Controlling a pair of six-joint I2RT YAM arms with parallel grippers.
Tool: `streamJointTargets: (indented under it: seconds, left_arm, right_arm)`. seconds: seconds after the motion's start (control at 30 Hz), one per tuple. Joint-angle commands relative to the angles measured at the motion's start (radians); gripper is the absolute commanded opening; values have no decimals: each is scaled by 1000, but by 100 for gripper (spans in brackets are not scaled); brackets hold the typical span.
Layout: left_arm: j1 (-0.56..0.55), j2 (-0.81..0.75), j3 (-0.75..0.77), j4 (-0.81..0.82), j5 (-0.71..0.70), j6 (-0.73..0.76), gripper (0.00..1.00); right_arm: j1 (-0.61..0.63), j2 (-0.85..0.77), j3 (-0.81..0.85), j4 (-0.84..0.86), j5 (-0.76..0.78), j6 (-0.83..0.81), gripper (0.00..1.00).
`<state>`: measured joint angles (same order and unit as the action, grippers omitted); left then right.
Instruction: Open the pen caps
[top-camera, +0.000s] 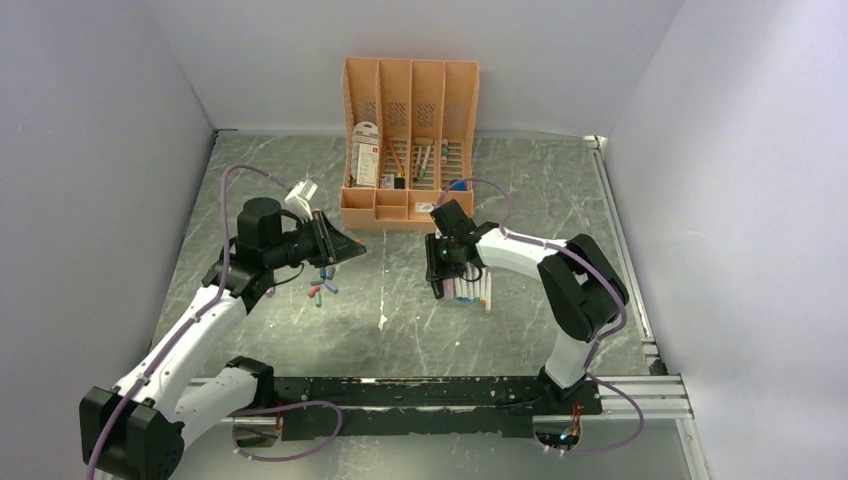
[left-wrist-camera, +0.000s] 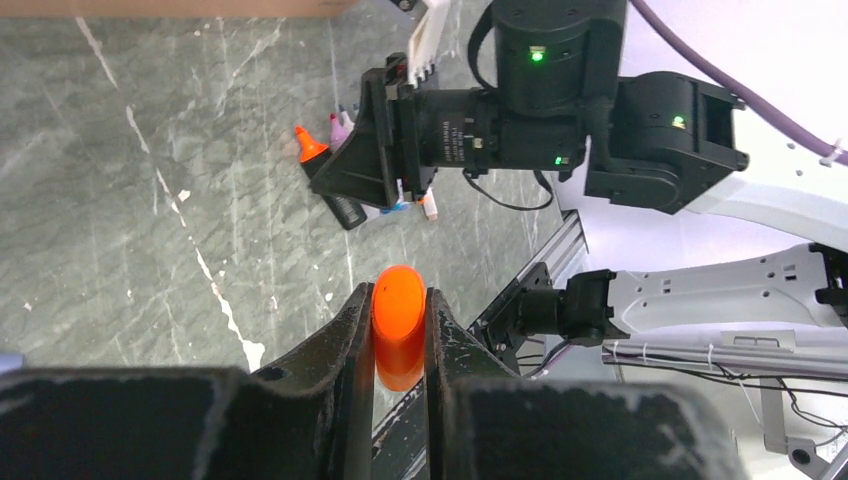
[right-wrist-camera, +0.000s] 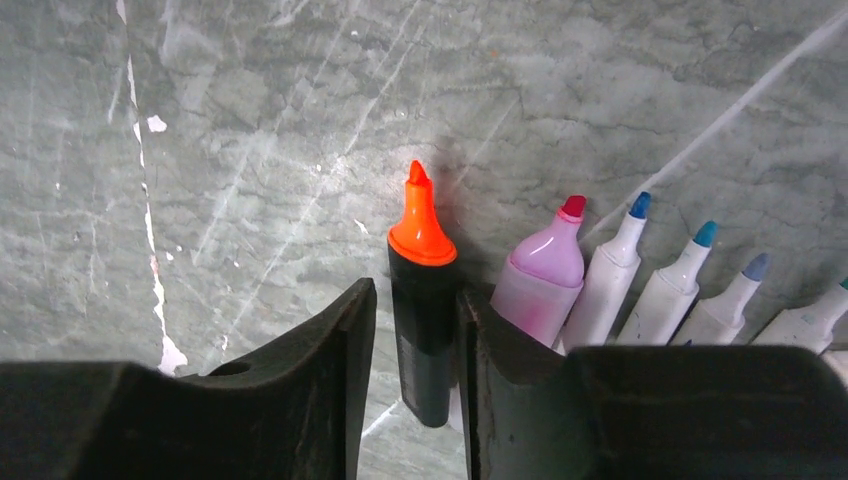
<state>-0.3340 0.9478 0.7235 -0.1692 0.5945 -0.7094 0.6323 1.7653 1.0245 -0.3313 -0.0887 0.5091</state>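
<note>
My left gripper (left-wrist-camera: 397, 293) is shut on a chunky orange pen cap (left-wrist-camera: 398, 325) and holds it above the table, left of centre (top-camera: 345, 248). My right gripper (right-wrist-camera: 415, 290) stands open around a black highlighter (right-wrist-camera: 422, 330) with a bare orange tip. The highlighter lies on the table against the right finger, and a gap shows at the left finger. To its right lie a pink highlighter (right-wrist-camera: 540, 275) and several uncapped white markers (right-wrist-camera: 612, 280) in a row. Several small loose caps (top-camera: 322, 289) lie below the left gripper.
A peach desk organizer (top-camera: 408, 140) with pens and cards stands at the back centre of the marbled table. The right arm's gripper (left-wrist-camera: 360, 180) is low over the marker row (top-camera: 472, 290). Grey walls close in on both sides.
</note>
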Motion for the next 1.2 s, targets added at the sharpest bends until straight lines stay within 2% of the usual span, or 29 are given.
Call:
streamJointTargets:
  seconds: [0.0, 0.2, 0.43, 0.6, 0.77, 1.17]
  left_arm:
    - [-3, 12, 14, -43, -19, 14, 8]
    - [-3, 25, 7, -26, -17, -3, 8]
    - [-3, 76, 17, -81, -48, 12, 8]
    - [-3, 138, 30, -183, -140, 51, 8]
    - [-4, 221, 41, -278, -261, 103, 9]
    - [-4, 412, -4, -183, -299, 119, 11]
  right_arm:
    - [-10, -48, -18, -33, 11, -21, 35]
    - [-22, -108, -11, -70, 15, -29, 40]
    - [-43, -210, 28, -126, -1, -34, 44]
    - [-43, -298, 42, -139, -58, -42, 52]
    - [-43, -381, 16, -152, -92, -47, 56]
    - [-43, -457, -115, -125, -127, -29, 57]
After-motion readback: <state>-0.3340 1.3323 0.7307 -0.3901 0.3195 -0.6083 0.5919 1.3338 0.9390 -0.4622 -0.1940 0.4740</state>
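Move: The left hand still holds the orange cap; the pile of loose caps lies about 10 cm to its left, 4 cm ahead and some 21 cm below, the purple cap another 9 cm to the left of the pile. The orange highlighter lies right between the right hand's already parting fingers, its middle about 1 cm below their midpoint, with the pink highlighter 2 cm to the right and 1 cm nearer, and the white markers' middle about 7 cm to the right and 1 cm nearer. Downwards, slowly and then fast, the left hand carries the orange cap some 16 cm and about 4 cm left towards the pile, tilting its fingers more steeply down, grip kept. Straight up about 13 cm goes the right hand, fingers opening much wider to come free of the orange highlighter; at the top it turns back towards its base by 2 cm and sinks a little. ##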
